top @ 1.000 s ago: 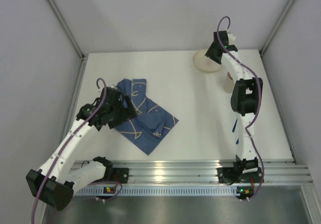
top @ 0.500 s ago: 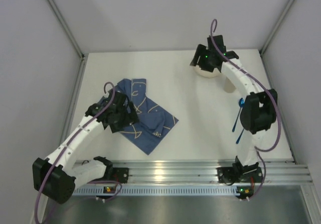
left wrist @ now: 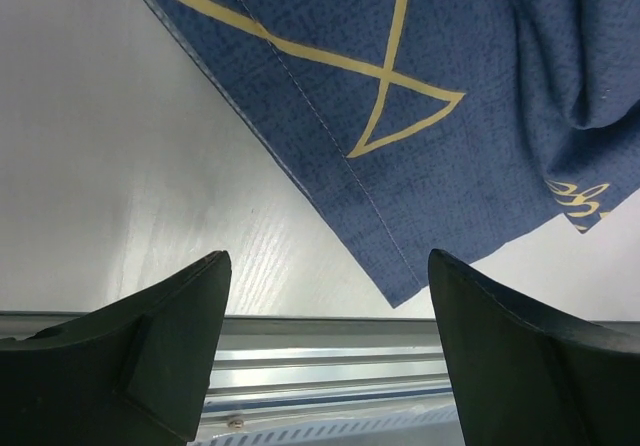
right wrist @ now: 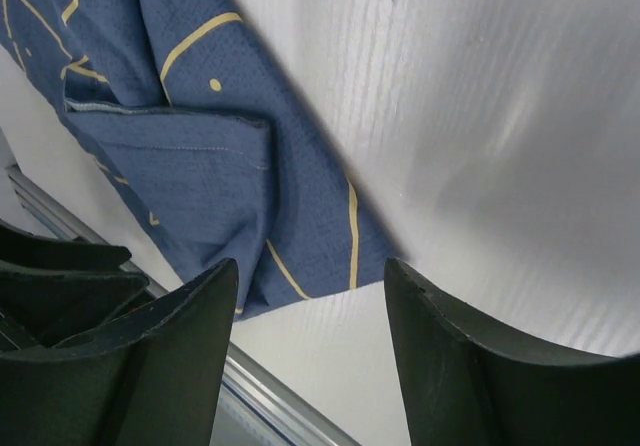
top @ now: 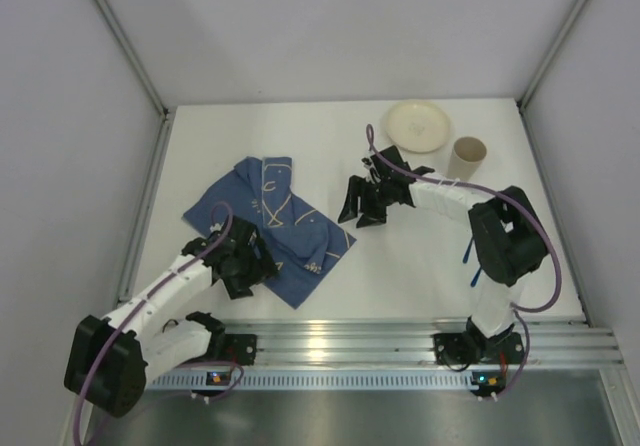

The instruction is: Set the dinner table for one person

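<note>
The dinner table [top: 400, 276] is a white top with a ribbed rail [top: 350, 344] along its near edge. A dark blue cloth with cream line drawings [top: 275, 221] lies rumpled at left centre. My left gripper [top: 250, 269] hovers open over the cloth's near-left edge [left wrist: 400, 146], nothing between its fingers [left wrist: 150, 356]. To the right of the cloth's right corner [right wrist: 300, 236], my right gripper [top: 360, 212] stands open and holds nothing. A cream plate [top: 418, 126] and a beige cup [top: 467, 154] stand at the far right.
A blue utensil [top: 467, 250] lies on the right side, mostly hidden behind the right arm. Grey walls close in the table on the left, back and right. Bare table top [right wrist: 500, 116] lies between the cloth and the plate.
The right arm swung from the plate at the far right to the table's middle beside the cloth. The left gripper drew back toward the near edge over the cloth.
</note>
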Controlling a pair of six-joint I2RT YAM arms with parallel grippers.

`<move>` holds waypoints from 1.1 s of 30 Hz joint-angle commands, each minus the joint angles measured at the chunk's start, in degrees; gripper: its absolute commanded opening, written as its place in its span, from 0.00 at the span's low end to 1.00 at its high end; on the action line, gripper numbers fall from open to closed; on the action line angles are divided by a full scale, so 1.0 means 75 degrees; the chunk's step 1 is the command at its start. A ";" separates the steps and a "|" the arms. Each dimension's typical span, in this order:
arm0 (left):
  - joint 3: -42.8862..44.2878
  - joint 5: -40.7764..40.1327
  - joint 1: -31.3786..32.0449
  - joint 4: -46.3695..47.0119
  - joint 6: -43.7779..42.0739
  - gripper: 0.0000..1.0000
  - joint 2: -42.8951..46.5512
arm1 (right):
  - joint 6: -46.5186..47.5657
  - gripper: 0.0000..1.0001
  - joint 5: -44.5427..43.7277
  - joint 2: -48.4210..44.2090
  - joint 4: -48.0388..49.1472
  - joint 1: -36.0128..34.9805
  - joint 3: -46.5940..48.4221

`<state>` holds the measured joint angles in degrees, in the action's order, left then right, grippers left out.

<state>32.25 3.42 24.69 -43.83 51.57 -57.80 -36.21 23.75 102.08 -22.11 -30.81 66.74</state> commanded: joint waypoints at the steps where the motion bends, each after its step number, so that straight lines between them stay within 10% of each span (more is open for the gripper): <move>1: -0.0198 0.0410 0.0025 0.0817 0.0179 0.85 -0.0109 | -0.0164 0.61 0.0395 0.0392 0.0955 -0.0239 0.0534; 29: -0.0784 0.0774 0.0025 0.2165 -0.0396 0.47 -0.1739 | -0.0657 0.55 0.0455 0.1928 0.1483 -0.1213 0.1308; 33: -0.0773 0.0774 0.0025 0.2165 -0.0477 0.21 -0.1785 | -0.0774 0.36 0.0455 0.1975 0.1506 -0.1248 0.1460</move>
<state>28.62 13.58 24.69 -27.31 50.17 -69.34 -40.82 27.27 116.42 -12.82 -38.83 74.98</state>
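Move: The left hand, open, is over the bare table just outside the napkin's near-left edge. The stretch of edge it goes for is about 4 cm to its right, 1 cm ahead and 3 cm below; the napkin's front corner is some 11 cm right and 6 cm back. For the right hand, the folded-over flap's raised edge is about 9 cm left, 1 cm back and 4 cm below; the napkin's right corner is roughly 5 cm back and 1 cm left. Leftward about 8 cm over the napkin goes the right hand, bulging slightly forward early, then sinking some 3 cm onto the folded flap, where its half-open fingers close in around the raised edge. Meanwhile the left hand sinks about 3 cm and slides some 4 cm right onto the near-left edge, tips tilting about 10 degrees further right as its wide fingers draw nearly together, gathering cloth. ##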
